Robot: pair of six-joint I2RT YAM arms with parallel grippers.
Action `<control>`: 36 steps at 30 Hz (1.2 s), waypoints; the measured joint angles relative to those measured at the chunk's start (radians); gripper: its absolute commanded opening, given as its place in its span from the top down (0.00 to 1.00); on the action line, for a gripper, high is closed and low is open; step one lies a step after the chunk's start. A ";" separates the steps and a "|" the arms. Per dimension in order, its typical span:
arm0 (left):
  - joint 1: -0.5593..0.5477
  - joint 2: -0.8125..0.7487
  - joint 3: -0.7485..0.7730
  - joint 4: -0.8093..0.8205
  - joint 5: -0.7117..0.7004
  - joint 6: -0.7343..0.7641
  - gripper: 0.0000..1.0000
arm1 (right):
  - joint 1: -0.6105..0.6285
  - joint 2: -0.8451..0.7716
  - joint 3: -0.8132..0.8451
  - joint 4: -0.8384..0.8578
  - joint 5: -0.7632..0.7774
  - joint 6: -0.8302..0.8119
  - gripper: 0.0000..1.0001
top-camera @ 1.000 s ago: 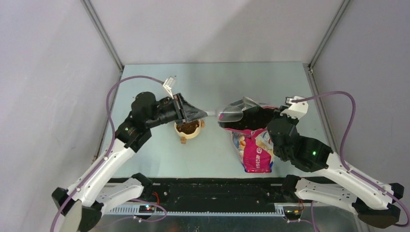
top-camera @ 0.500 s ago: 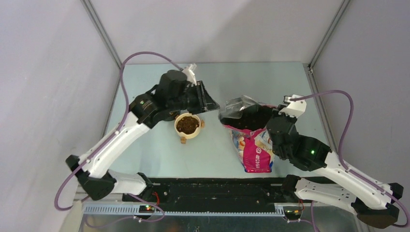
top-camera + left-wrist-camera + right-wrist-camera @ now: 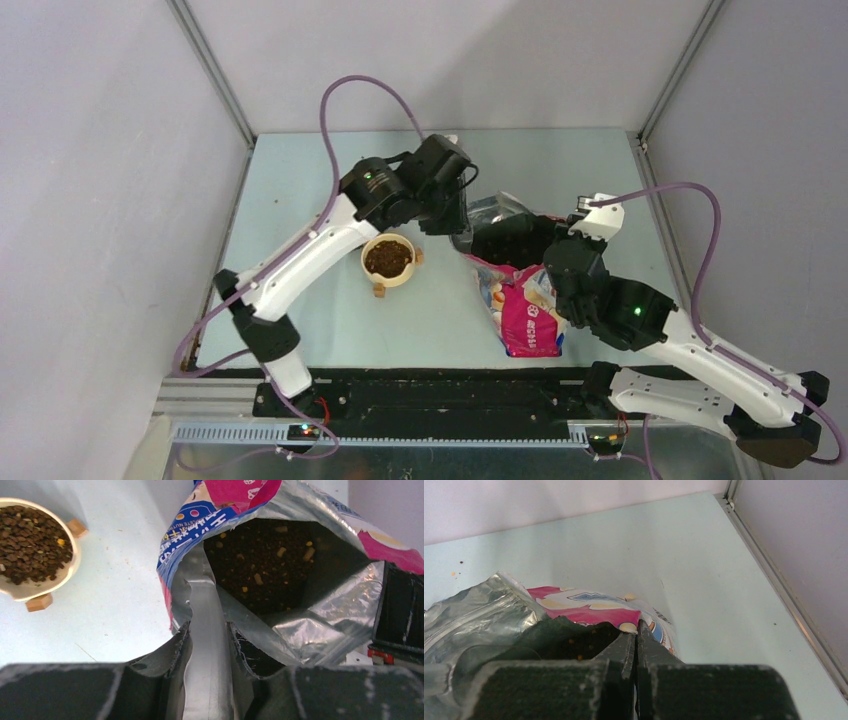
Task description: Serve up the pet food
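Dark brown pet food (image 3: 30, 550) fills a cream bowl (image 3: 388, 259) left of centre, and more of it (image 3: 260, 565) shows inside the open blue-and-pink bag (image 3: 530, 320). My left gripper (image 3: 207, 630) hangs over the bag's mouth, shut on the clear scoop's handle (image 3: 205, 650). The handle reaches forward over the silver rim into the bag, and the scoop's cup shows at the bag's mouth. In the top view the left gripper (image 3: 455, 215) sits at the bag's left rim. My right gripper (image 3: 636, 630) is shut on the bag's torn rim (image 3: 624, 625) and holds the mouth open.
The bowl (image 3: 47, 587) stands on small wooden feet on the pale blue table (image 3: 320, 310). Grey walls and a metal frame (image 3: 655, 190) close the table at the back and sides. A few crumbs lie on the table behind the bag (image 3: 456, 572).
My left arm has swung right, from over the bowl to the bag's mouth, with the scoop in its grip. The right gripper has kept its hold on the bag's rim.
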 measured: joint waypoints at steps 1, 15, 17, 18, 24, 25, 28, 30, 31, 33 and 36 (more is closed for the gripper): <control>-0.014 0.043 0.067 -0.046 -0.032 -0.001 1.00 | 0.002 0.002 0.000 0.003 0.002 -0.002 1.00; -0.051 0.315 0.196 -0.109 -0.122 0.013 1.00 | 0.009 0.022 0.002 0.021 0.025 -0.010 1.00; -0.052 0.315 0.184 -0.094 -0.131 0.005 1.00 | 0.009 0.022 0.002 0.021 0.025 -0.010 1.00; -0.053 0.315 0.175 -0.084 -0.133 0.004 1.00 | 0.009 0.022 0.002 0.021 0.025 -0.010 1.00; -0.053 0.315 0.088 0.020 -0.123 -0.002 1.00 | 0.009 0.014 0.002 0.015 0.024 -0.004 1.00; -0.052 0.315 0.075 0.040 -0.117 -0.002 1.00 | 0.009 0.010 0.002 0.011 0.023 0.000 1.00; -0.051 0.296 0.015 0.112 -0.100 0.008 1.00 | 0.008 -0.005 0.002 -0.011 0.013 0.036 1.00; -0.050 0.265 -0.064 0.183 -0.079 0.010 1.00 | 0.003 -0.013 0.002 -0.033 0.005 0.088 1.00; -0.049 0.245 -0.113 0.232 -0.067 0.013 1.00 | -0.002 -0.016 0.003 -0.044 0.000 0.115 1.00; -0.047 0.204 -0.223 0.336 -0.040 0.014 1.00 | -0.011 -0.019 0.007 -0.064 -0.017 0.176 1.00; -0.042 0.143 -0.338 0.447 -0.018 0.015 1.00 | -0.013 -0.021 0.011 -0.072 -0.033 0.221 1.00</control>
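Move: The open mouth of the pet food bag is centred about 9 cm to the right of the left hand, which holds the scoop, some 2 cm farther out and 6 cm below. The beige bowl stands about 16 cm left, 4 cm farther out and 28 cm below. From the right hand, still pinching the bag's rim, the mouth's middle is about 9 cm left, 1 cm ahead and 6 cm down. The left hand pushes the held scoop about 12 cm down and 6 cm right, deep into the bag's mouth. ##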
